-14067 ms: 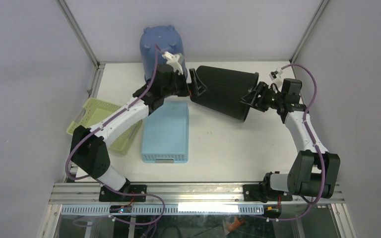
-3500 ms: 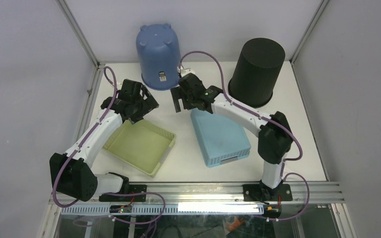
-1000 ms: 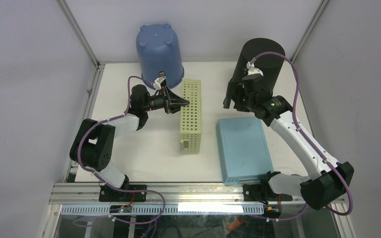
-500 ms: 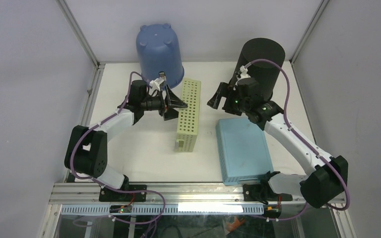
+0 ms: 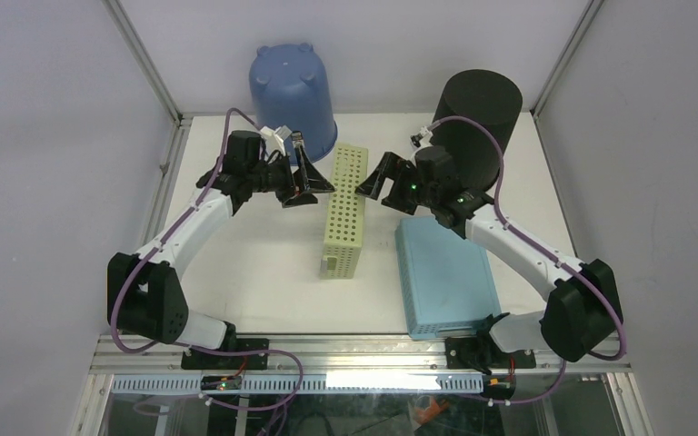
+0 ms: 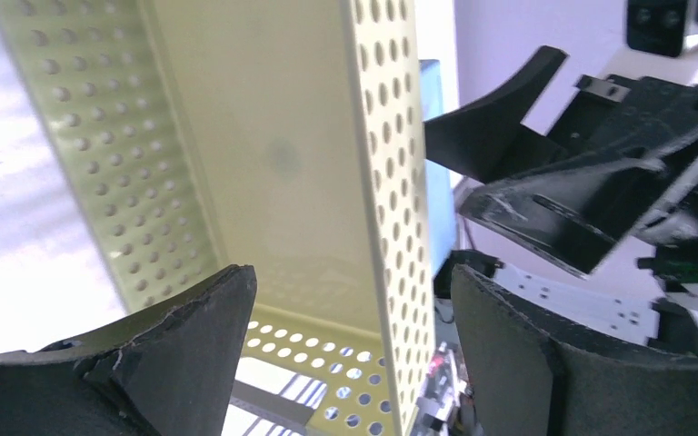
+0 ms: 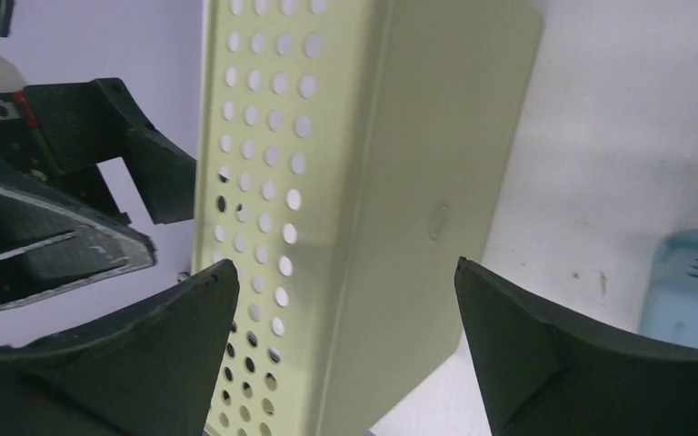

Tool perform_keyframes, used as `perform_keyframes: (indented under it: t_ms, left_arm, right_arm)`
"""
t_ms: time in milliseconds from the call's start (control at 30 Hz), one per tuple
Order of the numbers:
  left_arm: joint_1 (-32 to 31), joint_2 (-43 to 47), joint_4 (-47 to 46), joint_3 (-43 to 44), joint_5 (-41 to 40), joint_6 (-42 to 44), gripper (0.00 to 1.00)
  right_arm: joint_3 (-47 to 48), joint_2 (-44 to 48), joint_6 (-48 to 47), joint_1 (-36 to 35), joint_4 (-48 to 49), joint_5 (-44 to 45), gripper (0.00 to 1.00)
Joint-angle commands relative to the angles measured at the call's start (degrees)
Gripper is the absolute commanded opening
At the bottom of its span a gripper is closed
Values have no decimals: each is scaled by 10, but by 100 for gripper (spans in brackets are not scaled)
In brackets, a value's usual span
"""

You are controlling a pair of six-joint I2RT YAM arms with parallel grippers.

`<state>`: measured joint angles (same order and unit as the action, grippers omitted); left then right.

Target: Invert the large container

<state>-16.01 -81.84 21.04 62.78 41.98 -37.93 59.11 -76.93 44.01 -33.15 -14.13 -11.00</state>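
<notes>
A pale green perforated basket (image 5: 345, 213) stands on its long side in the middle of the table, with its open face to the left. My left gripper (image 5: 320, 189) is open at its upper left. In the left wrist view (image 6: 350, 282) the basket's perforated wall (image 6: 391, 182) lies between the fingers, with gaps on both sides. My right gripper (image 5: 370, 182) is open and just right of the basket's top. In the right wrist view (image 7: 345, 272) it faces the basket's solid bottom (image 7: 400, 182) without touching it.
A blue bucket (image 5: 293, 91) stands upside down at the back left and a black bin (image 5: 477, 109) upside down at the back right. A light blue basket (image 5: 445, 272) lies upside down to the right of the green one. Frame posts stand at the back corners.
The green basket has stayed on its side. My right gripper has moved left from the black bin to the basket's right face. My left gripper has shifted slightly up and left.
</notes>
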Motion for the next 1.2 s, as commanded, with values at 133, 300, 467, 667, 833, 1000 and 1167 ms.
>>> perform_keyframes:
  t_ms: [133, 300, 467, 667, 833, 1000, 1167]
  left_arm:
    - [49, 46, 107, 53, -79, 75, 81]
    - [96, 63, 127, 15, -128, 94, 80]
    - [97, 19, 77, -75, -84, 78, 78]
    - [68, -26, 19, -123, -104, 60, 78]
    - [28, -86, 8, -120, -109, 64, 78]
    - [0, -131, -21, -109, -101, 51, 78]
    - [4, -136, -17, -98, -96, 62, 78]
  right_arm:
    - [1, -25, 41, -18, 101, -42, 92]
    - [18, -41, 41, -23, 108, -53, 93]
    - [22, -46, 39, -26, 107, -52, 92]
    - [30, -42, 49, -36, 112, -52, 92]
    - [60, -59, 66, -71, 137, -57, 92]
    - [116, -113, 85, -122, 177, -66, 92]
    - [167, -163, 83, -154, 179, -77, 92]
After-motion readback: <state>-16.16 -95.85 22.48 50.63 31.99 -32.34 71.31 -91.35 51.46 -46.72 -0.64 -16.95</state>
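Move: The green basket stands on its side between the hands, its hollow facing left: its middle lies about 9 cm left of the right hand, 3 cm back and 9 cm lower. The black container is some 19 cm ahead and 21 cm right, the light-blue basket 9 cm back and 18 cm right. From the left hand the green basket's middle is about 6 cm right, 3 cm back, 9 cm below; the blue container is 27 cm ahead, 4 cm left. Right hand goes about 14 cm left, pushing the green basket's top; left hand swings left, then sinks 17 cm. ##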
